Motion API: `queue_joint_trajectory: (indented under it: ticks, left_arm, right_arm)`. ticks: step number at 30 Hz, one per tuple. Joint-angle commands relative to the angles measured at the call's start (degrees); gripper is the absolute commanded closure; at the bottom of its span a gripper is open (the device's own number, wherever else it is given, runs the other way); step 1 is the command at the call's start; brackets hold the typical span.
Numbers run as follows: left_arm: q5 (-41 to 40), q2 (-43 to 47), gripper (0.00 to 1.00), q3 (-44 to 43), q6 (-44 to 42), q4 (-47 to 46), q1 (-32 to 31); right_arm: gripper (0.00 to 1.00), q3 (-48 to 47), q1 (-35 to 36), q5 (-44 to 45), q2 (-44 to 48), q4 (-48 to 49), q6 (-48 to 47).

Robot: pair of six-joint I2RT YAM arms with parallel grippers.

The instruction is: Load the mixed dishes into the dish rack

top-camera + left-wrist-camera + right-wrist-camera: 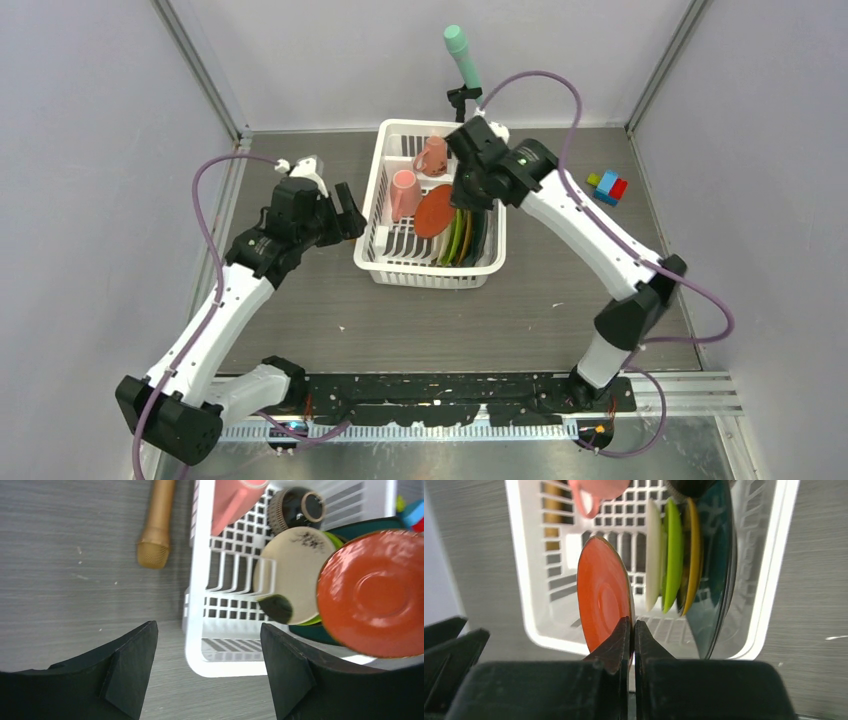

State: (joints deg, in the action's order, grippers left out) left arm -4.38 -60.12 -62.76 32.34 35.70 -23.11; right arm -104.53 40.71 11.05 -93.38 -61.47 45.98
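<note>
The white dish rack [385, 262] stands mid-table. In it are two pink mugs [403, 192] [432, 155] and upright plates: cream [652, 555], green [672, 555], yellow [692, 555] and dark teal [716, 570]. A small brown bowl [295, 507] lies at the rack's far end. My right gripper [632, 630] is shut on the rim of the red-orange dish [601, 592] and holds it tilted above the rack, left of the cream plate. In the top view the right gripper [456, 202] is over the rack. My left gripper [352, 212] is open and empty beside the rack's left wall.
A gold handle-like object [156, 525] lies on the table by the rack's outer left side. A mint-green cylinder on a black stand [462, 55] rises behind the rack. Coloured toy blocks [607, 186] sit at the right. Grey walls close in on both sides.
</note>
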Motion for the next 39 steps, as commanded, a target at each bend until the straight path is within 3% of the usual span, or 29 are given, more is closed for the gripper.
queue_joint_trajectory:
  ticks: [1,4,6,8,12,16,17,19,22,28,32,35,39]
  left_arm:
    - [-2.7,-0.3,0.23,2.5,-1.4,0.1,0.2]
    - [6.5,1.0,0.27,3.9,-4.0,-4.9,0.3]
    - [12.4,3.2,0.35,6.1,-7.5,-10.6,-0.2]
    - [10.8,6.6,0.37,8.6,-12.4,-15.4,-2.3]
    - [12.3,13.3,0.37,14.8,-28.4,-25.5,-5.2]
    - [22.9,17.2,0.38,20.2,-40.6,-36.0,-5.7]
    - [29.0,17.3,0.4,20.6,-45.2,-37.2,-5.8]
    - [35.1,16.6,0.43,20.0,-52.5,-37.3,-5.9]
    - [37.4,14.4,0.45,17.9,-57.7,-36.5,-6.4]
    - [41.7,10.1,0.57,11.6,-77.0,-23.7,-10.7]
    - [37.4,7.7,0.58,9.5,-79.9,-21.1,-13.2]
    - [35.4,6.4,0.64,8.1,-80.4,-18.8,-14.2]
    - [31.4,5.6,0.6,8.0,-80.9,-17.5,-15.4]
  right_arm:
    - [1.0,-13.9,4.5,21.0,-8.0,-14.8,2.1]
    - [1.0,-20.3,6.8,21.5,-13.7,-18.4,2.5]
    - [1.0,-21.0,7.0,19.2,-14.8,-17.4,2.9]
    - [1.0,-21.5,6.9,16.4,-14.8,-15.8,3.2]
    - [1.0,-24.0,5.3,9.5,-14.9,-14.9,5.2]
    - [1.0,-25.5,2.1,0.2,-15.2,-15.8,7.9]
    - [1.0,-25.6,1.3,-0.9,-15.2,-15.9,8.1]
    - [1.0,-25.5,0.5,-4.1,-15.1,-16.2,8.8]
    - [1.0,-25.5,0.3,-8.0,-14.6,-16.2,9.5]
    - [1.0,-22.6,0.2,-13.1,-12.5,-13.5,11.8]
    - [1.0,-19.3,0.3,-17.0,-10.9,-9.8,13.7]
    - [1.0,-17.3,0.2,-18.1,-9.7,-7.4,14.4]
    - [1.0,-16.3,0.3,-18.8,-9.1,-6.4,14.8]
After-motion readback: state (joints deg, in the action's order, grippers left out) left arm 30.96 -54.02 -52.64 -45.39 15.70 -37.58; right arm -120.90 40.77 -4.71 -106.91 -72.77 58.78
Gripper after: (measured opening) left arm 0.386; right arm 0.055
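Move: The orange plate hangs from the right fingers, its middle roughly 18 cm to the empty left hand's right, about level with it fore-and-aft and in height. The near pink mug stands about 7 cm ahead, 10 cm right and 15 cm below the left hand. For the right hand, the rack's empty front-left slots are some 12 cm left, 9 cm back and 20 cm down; the row of racked plates is 3 cm right, 8 cm back and 17 cm down. The left hand dips briefly, then swings about 12 cm right and 7 cm back, ending slightly higher, as its wrist turns strongly clockwise until the fingers point right and a little down at the plate's front edge; on the way they narrow to about half their first opening. The right hand keeps its pinch on the plate, dips some 3 cm and partly recovers, then carries the plate to about 6 cm left of its start, over the rack towards the left hand, its fingers tipping down and back some 20 degrees. ##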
